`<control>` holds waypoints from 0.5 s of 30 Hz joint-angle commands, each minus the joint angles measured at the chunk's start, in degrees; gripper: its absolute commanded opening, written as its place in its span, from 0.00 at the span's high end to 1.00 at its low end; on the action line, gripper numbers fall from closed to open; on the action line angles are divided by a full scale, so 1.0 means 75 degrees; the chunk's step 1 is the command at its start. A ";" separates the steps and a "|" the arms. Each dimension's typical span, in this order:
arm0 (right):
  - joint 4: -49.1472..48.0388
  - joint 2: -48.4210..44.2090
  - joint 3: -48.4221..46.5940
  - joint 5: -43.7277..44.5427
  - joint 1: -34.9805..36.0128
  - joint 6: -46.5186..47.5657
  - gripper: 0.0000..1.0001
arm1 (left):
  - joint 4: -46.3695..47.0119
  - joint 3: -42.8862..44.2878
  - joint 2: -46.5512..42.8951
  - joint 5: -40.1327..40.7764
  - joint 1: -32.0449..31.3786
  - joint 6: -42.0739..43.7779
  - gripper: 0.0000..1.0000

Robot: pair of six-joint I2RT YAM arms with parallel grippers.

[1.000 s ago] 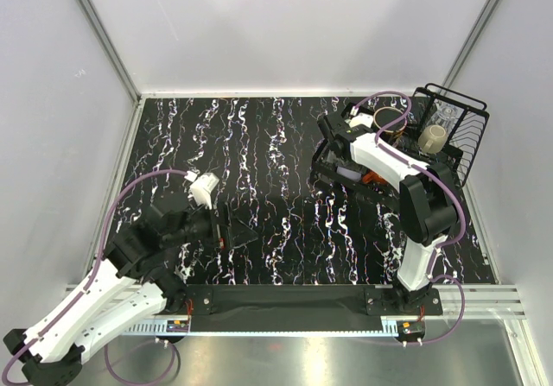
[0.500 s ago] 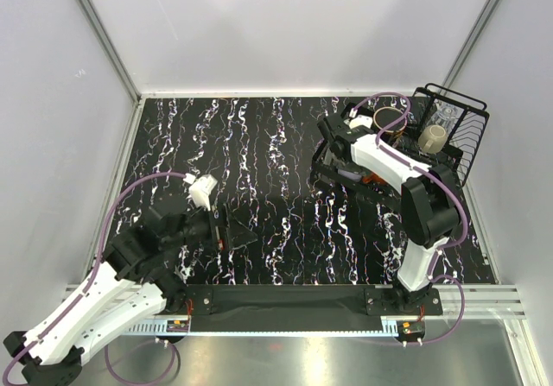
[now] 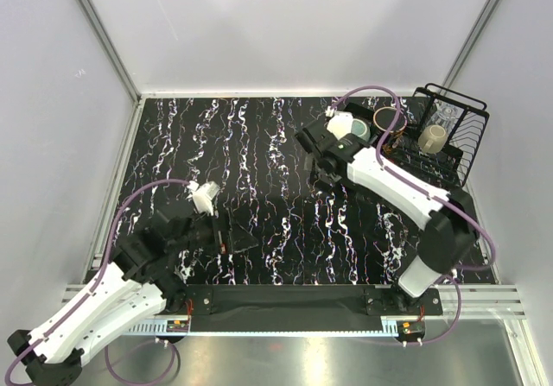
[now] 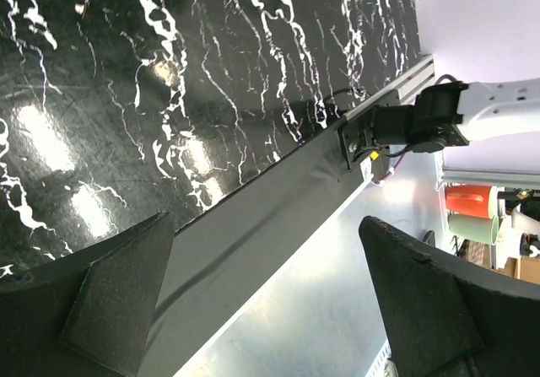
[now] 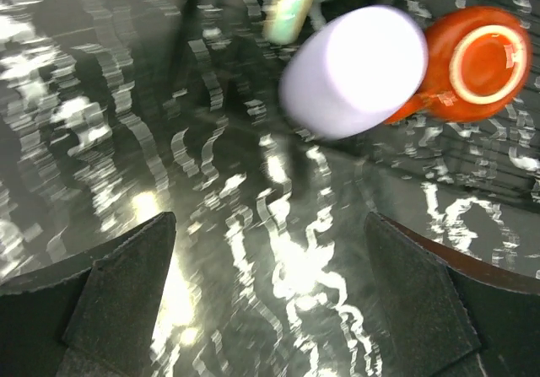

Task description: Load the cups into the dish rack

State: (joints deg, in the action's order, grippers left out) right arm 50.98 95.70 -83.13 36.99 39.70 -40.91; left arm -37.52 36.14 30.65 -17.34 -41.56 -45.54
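Observation:
The black wire dish rack (image 3: 478, 136) stands at the far right. A beige mug (image 3: 434, 138) and a clear glass (image 3: 448, 111) sit in it. A dark mug with a tan rim (image 3: 386, 117) and a teal mug (image 3: 360, 132) are at its left end. In the right wrist view a lavender tumbler (image 5: 354, 69) stands upside down against a small orange mug (image 5: 472, 61), beyond my open, empty right gripper (image 5: 270, 225) (image 3: 318, 157). The arm hides both cups from above. My left gripper (image 3: 233, 235) (image 4: 266, 221) hangs open and empty at the near left.
The black marbled table (image 3: 259, 144) is bounded by white walls on three sides. A black strip and metal rail (image 3: 285, 304) run along the near edge. Purple cables (image 3: 371, 92) loop off both arms. The right forearm (image 3: 397, 187) crosses in front of the rack.
My right gripper has drawn back to the left, away from the lavender tumbler and orange mug, and its jaws have widened. The left arm has barely shifted.

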 commanded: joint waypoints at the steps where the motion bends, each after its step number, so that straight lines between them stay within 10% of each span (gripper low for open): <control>1: 0.0047 -0.1003 0.0172 0.0109 0.0401 -0.0194 0.00 | 0.0653 -0.0340 -0.0231 -0.0183 0.0022 -0.0244 0.01; 15: -0.4439 -0.6850 0.5187 -0.1826 0.0800 0.0204 0.00 | 0.3429 -0.2098 -0.1626 -0.0465 0.0022 -0.1825 0.01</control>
State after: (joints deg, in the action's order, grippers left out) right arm 30.92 51.24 -48.97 27.40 45.28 -40.66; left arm -20.84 22.94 19.35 -18.79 -41.56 -55.07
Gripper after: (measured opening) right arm 0.994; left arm 0.988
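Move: The purple cup, already set down in the dish rack and let go, lies about 6 cm ahead of the right hand, 6 cm to its right and some 9 cm below. The teal cup stands roughly 8 cm beyond the purple one, the orange cup about 7 cm to the purple one's right, and the brown cup 17 cm ahead and 17 cm right of the hand. From the left hand the purple cup is about 29 cm ahead, 29 cm right and 11 cm lower. The purple cup is left in the rack as the right hand, already clear with fingers still wide open, draws back about 10 cm and rises some 5, edging slightly left at first, then back to the right. Its wrist turns some 30 degrees, the fingers swinging leftward and tipping up. The left hand nearly keeps its place, tilting its fingers up a little. ##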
